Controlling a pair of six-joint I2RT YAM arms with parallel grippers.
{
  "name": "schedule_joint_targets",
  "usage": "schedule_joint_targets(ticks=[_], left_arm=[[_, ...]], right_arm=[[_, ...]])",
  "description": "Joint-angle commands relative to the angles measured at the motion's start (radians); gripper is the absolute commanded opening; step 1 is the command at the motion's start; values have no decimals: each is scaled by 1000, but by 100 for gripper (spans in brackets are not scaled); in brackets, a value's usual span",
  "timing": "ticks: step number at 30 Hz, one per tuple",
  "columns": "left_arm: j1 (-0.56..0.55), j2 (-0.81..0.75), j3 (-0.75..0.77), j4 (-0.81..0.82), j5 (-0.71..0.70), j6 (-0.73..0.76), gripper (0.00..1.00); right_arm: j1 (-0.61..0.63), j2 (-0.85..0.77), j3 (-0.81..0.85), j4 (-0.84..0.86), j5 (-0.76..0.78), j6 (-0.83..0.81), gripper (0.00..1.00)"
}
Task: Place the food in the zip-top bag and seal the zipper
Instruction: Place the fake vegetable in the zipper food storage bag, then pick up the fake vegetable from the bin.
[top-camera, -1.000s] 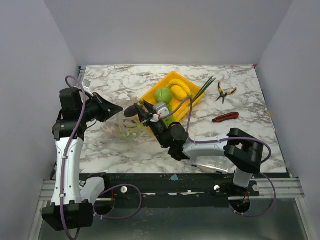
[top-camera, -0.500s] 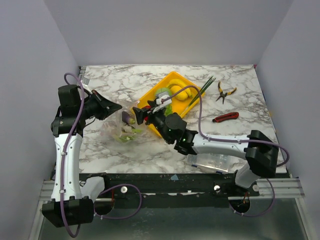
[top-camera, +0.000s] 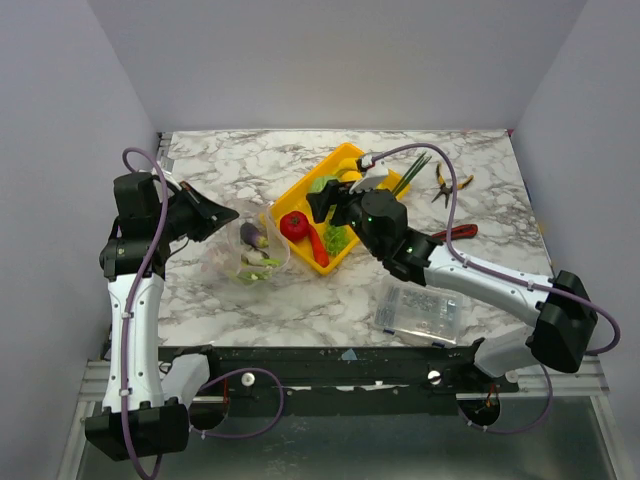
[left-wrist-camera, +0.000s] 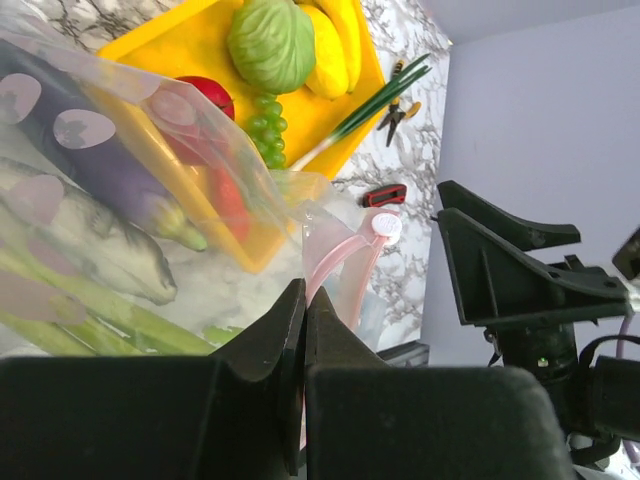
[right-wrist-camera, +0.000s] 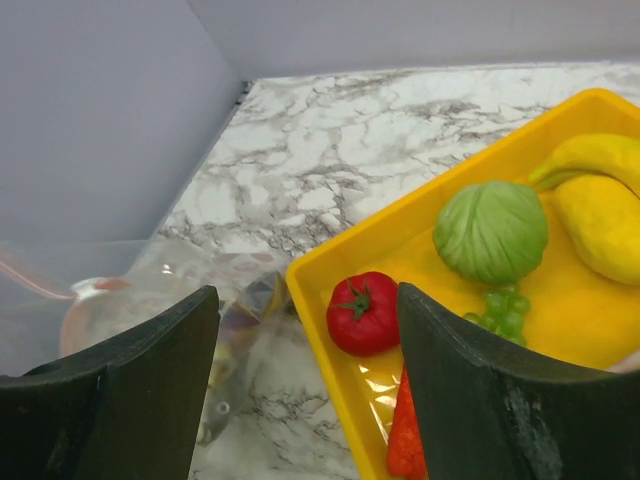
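Observation:
The clear zip-top bag (top-camera: 250, 252) stands open on the marble with a purple eggplant (left-wrist-camera: 110, 160), grey fish (left-wrist-camera: 90, 250) and leek (left-wrist-camera: 100, 320) inside. My left gripper (top-camera: 228, 216) is shut on the bag's pink zipper (left-wrist-camera: 345, 255) and holds the mouth up. My right gripper (right-wrist-camera: 305, 300) hovers open and empty over the middle of the yellow tray (top-camera: 290, 200). The red tomato (right-wrist-camera: 362, 312) lies to the left of its fingers. A red pepper (right-wrist-camera: 405, 440), green cabbage (right-wrist-camera: 490, 230), grapes (right-wrist-camera: 503, 310) and bananas (right-wrist-camera: 590, 155) also lie in the tray.
Green onion stalks (top-camera: 410, 172) lean on the tray's far edge. Yellow-handled pliers (top-camera: 452, 182) and a red utility knife (top-camera: 455, 233) lie to the right. A rigid clear box of small parts (top-camera: 418, 308) sits at the front right, under my right arm.
My right gripper opened and let go of the eggplant in the bag, then swung right and back to the tray. The left gripper has kept its hold on the bag mouth.

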Motion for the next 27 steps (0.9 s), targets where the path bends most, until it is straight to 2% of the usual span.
schedule_joint_targets(ticks=[1, 5, 8, 13, 21, 27], left_arm=[[9, -37, 32, -4, -87, 43, 0], [8, -59, 37, -14, -137, 62, 0], [8, -66, 39, -24, -161, 75, 0], [8, -68, 31, -22, -162, 75, 0], [8, -75, 6, -5, -148, 73, 0], [8, -71, -12, 2, -140, 77, 0]], right_arm=[[-73, 38, 22, -202, -136, 61, 75], [-138, 139, 115, -380, -229, 62, 76], [-184, 268, 244, -557, -284, 52, 77], [-188, 474, 466, -780, -200, 27, 76], [-187, 684, 639, -910, -59, 20, 72], [-188, 750, 648, -931, -58, 37, 70]])
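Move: The green grapes lie in the yellow basket about 9 cm ahead of the right hand, 2 cm to its right and 27 cm below. At about that depth, the tomato is 11 cm ahead and 7 cm left, the red pepper 7 cm ahead and 2 cm left, and the cabbage 18 cm ahead, 1 cm right. From the left hand the grapes are some 14 cm ahead, 18 cm right and 27 cm down. Right hand sinks 23 cm and reaches 8 forward towards grapes, open fingers tipping down; left keeps bag pinched. ##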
